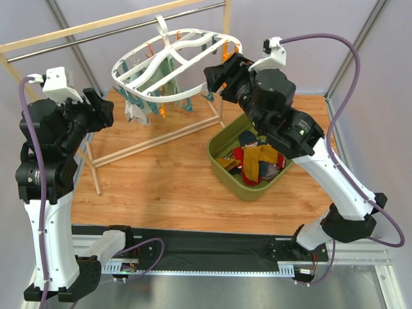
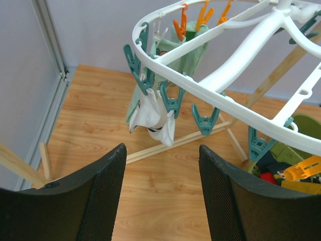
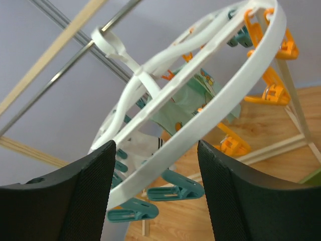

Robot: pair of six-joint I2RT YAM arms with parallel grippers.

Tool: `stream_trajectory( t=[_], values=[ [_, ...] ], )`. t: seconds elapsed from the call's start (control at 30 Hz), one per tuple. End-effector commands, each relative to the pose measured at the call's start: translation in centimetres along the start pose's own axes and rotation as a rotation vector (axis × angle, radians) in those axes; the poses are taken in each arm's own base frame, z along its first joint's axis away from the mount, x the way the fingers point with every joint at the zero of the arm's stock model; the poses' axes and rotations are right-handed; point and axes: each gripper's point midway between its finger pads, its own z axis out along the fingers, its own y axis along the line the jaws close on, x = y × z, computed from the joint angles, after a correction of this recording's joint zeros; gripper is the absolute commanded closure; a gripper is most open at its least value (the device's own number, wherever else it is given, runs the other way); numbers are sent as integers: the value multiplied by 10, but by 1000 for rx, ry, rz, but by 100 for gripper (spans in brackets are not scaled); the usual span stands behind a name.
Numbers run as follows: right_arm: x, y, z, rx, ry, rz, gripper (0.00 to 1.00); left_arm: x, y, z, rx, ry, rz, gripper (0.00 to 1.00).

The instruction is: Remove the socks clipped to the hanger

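Observation:
The white oval hanger (image 1: pixel 175 59) hangs by its hook from the rail at the back. A mint green printed sock (image 1: pixel 168 78) and a white striped sock (image 1: pixel 137 111) are clipped under it. In the left wrist view the white sock (image 2: pixel 150 114) and the mint sock (image 2: pixel 189 54) hang below the hanger rim (image 2: pixel 200 83). My left gripper (image 2: pixel 161 148) is open and empty, short of the hanger's left end. My right gripper (image 3: pixel 156 145) is open at the hanger's right end, and the hanger rim (image 3: pixel 200 125) crosses between its fingers in the right wrist view.
A green bin (image 1: pixel 217 156) on the wooden table holds several loose socks (image 1: pixel 254 162) under my right arm. The wooden and metal rail frame (image 1: pixel 96 26) has floor bars (image 1: pixel 161 137) below the hanger. Empty teal clips (image 3: pixel 173 190) and orange clips (image 3: pixel 273 83) dangle from the rim.

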Motion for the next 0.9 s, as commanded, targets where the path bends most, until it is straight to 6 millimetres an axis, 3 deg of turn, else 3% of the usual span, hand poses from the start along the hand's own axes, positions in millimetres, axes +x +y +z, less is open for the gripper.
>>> stream_trajectory(
  t=[0.0, 0.2, 0.3, 0.5, 0.67, 0.87],
  values=[
    [0, -10, 0, 39, 22, 74, 33, -6, 5, -7, -25, -23, 10, 33],
    [4, -13, 10, 48, 2, 127, 35, -1, 5, -11, -22, -27, 4, 33],
    [6, -12, 18, 35, 8, 147, 40, -2, 5, -14, -22, -35, 1, 33],
    [15, -14, 31, -13, 72, 230, 62, 12, -8, -13, 59, -29, -44, 34],
    [16, -8, 28, -59, 97, 264, 96, 21, 9, -13, -27, -6, -20, 34],
    [17, 7, 25, -140, 122, 344, 100, 9, 1, -18, 5, -29, -31, 34]
  ],
)
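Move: The white hanger's near rim passes just off the open right fingers, about 4 cm ahead, 2 cm to the left and 3 cm lower. The orange clips on that rim stand roughly 10 cm ahead and 3 cm to the right, about level. Teal clips hang some 7 cm to the left, 3 cm ahead and 7 cm lower. From the left hand, the same stretch of rim is about 30 cm to the right, 9 cm ahead and slightly higher. Down and forward onto the hanger's rim goes the right hand, about 4 cm each way, sinking first and then reaching farther as its fingers close from wide open and pinch the white rim. Its wrist rolls left side up and tips down, each by just over 10 degrees. The empty left hand, fingers open, backs off slightly and sinks some 3 cm. ##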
